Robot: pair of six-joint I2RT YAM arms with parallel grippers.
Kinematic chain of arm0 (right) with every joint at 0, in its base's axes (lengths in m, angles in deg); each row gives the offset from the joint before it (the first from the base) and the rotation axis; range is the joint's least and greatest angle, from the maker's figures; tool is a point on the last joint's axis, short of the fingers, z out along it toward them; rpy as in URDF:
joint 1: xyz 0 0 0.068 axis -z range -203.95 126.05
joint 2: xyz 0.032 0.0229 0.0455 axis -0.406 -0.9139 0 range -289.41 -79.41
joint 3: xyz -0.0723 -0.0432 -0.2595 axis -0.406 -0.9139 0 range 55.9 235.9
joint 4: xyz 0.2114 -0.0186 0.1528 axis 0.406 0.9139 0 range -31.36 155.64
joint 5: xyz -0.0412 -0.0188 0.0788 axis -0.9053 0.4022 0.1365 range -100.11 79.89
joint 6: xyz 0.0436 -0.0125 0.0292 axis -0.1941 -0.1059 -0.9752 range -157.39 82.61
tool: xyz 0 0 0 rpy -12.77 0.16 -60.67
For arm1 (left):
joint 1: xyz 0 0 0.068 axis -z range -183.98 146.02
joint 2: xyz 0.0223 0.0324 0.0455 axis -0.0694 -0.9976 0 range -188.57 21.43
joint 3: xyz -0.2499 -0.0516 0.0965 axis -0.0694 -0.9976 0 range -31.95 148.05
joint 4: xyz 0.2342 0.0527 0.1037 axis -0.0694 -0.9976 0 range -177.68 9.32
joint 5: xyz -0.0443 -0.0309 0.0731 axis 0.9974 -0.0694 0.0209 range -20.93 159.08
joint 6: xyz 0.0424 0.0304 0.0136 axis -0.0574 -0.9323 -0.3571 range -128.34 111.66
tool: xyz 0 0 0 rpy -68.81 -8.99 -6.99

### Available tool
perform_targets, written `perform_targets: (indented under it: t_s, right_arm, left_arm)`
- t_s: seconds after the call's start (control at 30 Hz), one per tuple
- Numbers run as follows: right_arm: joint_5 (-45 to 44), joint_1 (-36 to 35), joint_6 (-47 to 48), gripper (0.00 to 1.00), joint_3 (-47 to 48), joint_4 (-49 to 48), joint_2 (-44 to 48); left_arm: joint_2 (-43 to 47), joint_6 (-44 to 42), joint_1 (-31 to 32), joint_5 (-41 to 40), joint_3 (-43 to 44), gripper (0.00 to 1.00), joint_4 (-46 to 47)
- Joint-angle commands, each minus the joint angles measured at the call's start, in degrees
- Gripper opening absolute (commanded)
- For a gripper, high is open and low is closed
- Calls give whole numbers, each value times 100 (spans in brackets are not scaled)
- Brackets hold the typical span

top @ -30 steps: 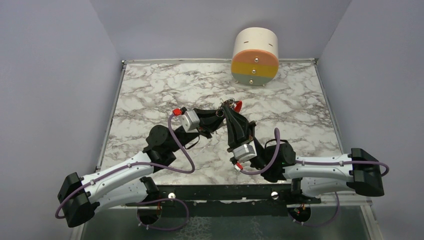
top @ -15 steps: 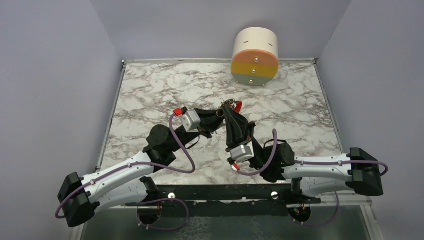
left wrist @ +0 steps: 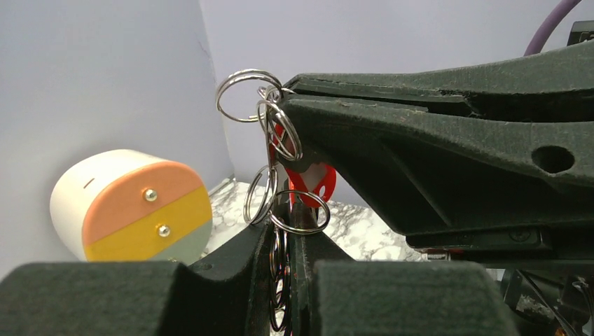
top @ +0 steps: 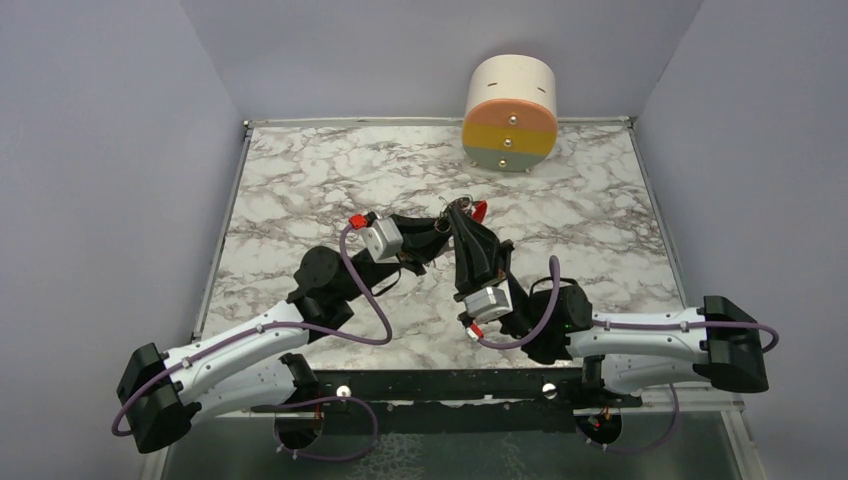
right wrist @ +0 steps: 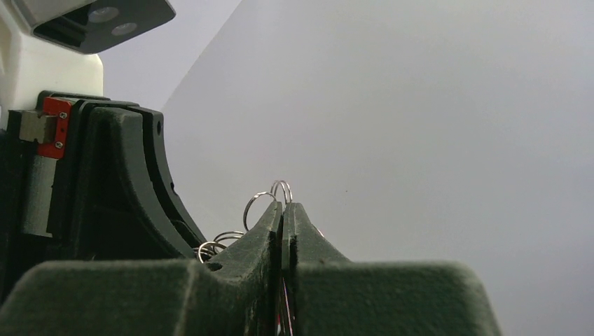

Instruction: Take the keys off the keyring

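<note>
The keyring is a bunch of linked silver rings hanging above the table, between my two grippers. My left gripper is shut on its lower rings, which stand in the narrow gap between the fingers. My right gripper reaches in from the right and is nearly shut on the upper rings, with one ring poking out of its tips. A flat red piece with a hole hangs behind the rings. I cannot tell whether it is a key. In the top view both grippers meet mid-table.
A cream round drawer unit with orange, yellow and grey-green fronts stands at the back of the marble table; the left wrist view shows that drawer unit at left. Purple walls close in the table on three sides.
The left wrist has hardly moved. The left grip on the rings is unchanged; the right gripper has opened slightly.
</note>
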Motion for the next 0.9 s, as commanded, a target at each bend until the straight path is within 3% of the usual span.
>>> perform_targets:
  t_s: [0.0,0.1,0.17,0.87]
  right_arm:
    - [-339,37,-130,17,225,243,-42]
    - [-408,37,-258,38,209,348,46]
    - [-373,37,-337,42,179,456,146]
    - [218,35,-1101,46,-113,760,1397]
  left_arm:
    - [110,-74,104,548,168,0,102]
    - [103,-161,105,432,169,0,95]
    - [96,-209,102,360,164,0,100]
    - [-41,-516,101,-140,108,0,41]
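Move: The right fingers, shut, already pinch the upper rings of the keyring bunch right at their tips, almost 0 cm from the hand point. The red piece hangs about 1 cm ahead of the right hand, 3 cm to its right and 4 cm lower. From the left hand, which grips the bunch from below, those same upper rings are roughly level fore and aft, 2 cm to the right and 4 cm above. Opening first, almost in place, the right fingers spread from shut to nearly half wide and let go of the upper rings; then the hand draws off to the right and up, slowly at first and then faster, about 3 cm to the right in all and slightly back, away from the bunch. The left fingers keep their pinch on the keyring and all but stay where they are. ##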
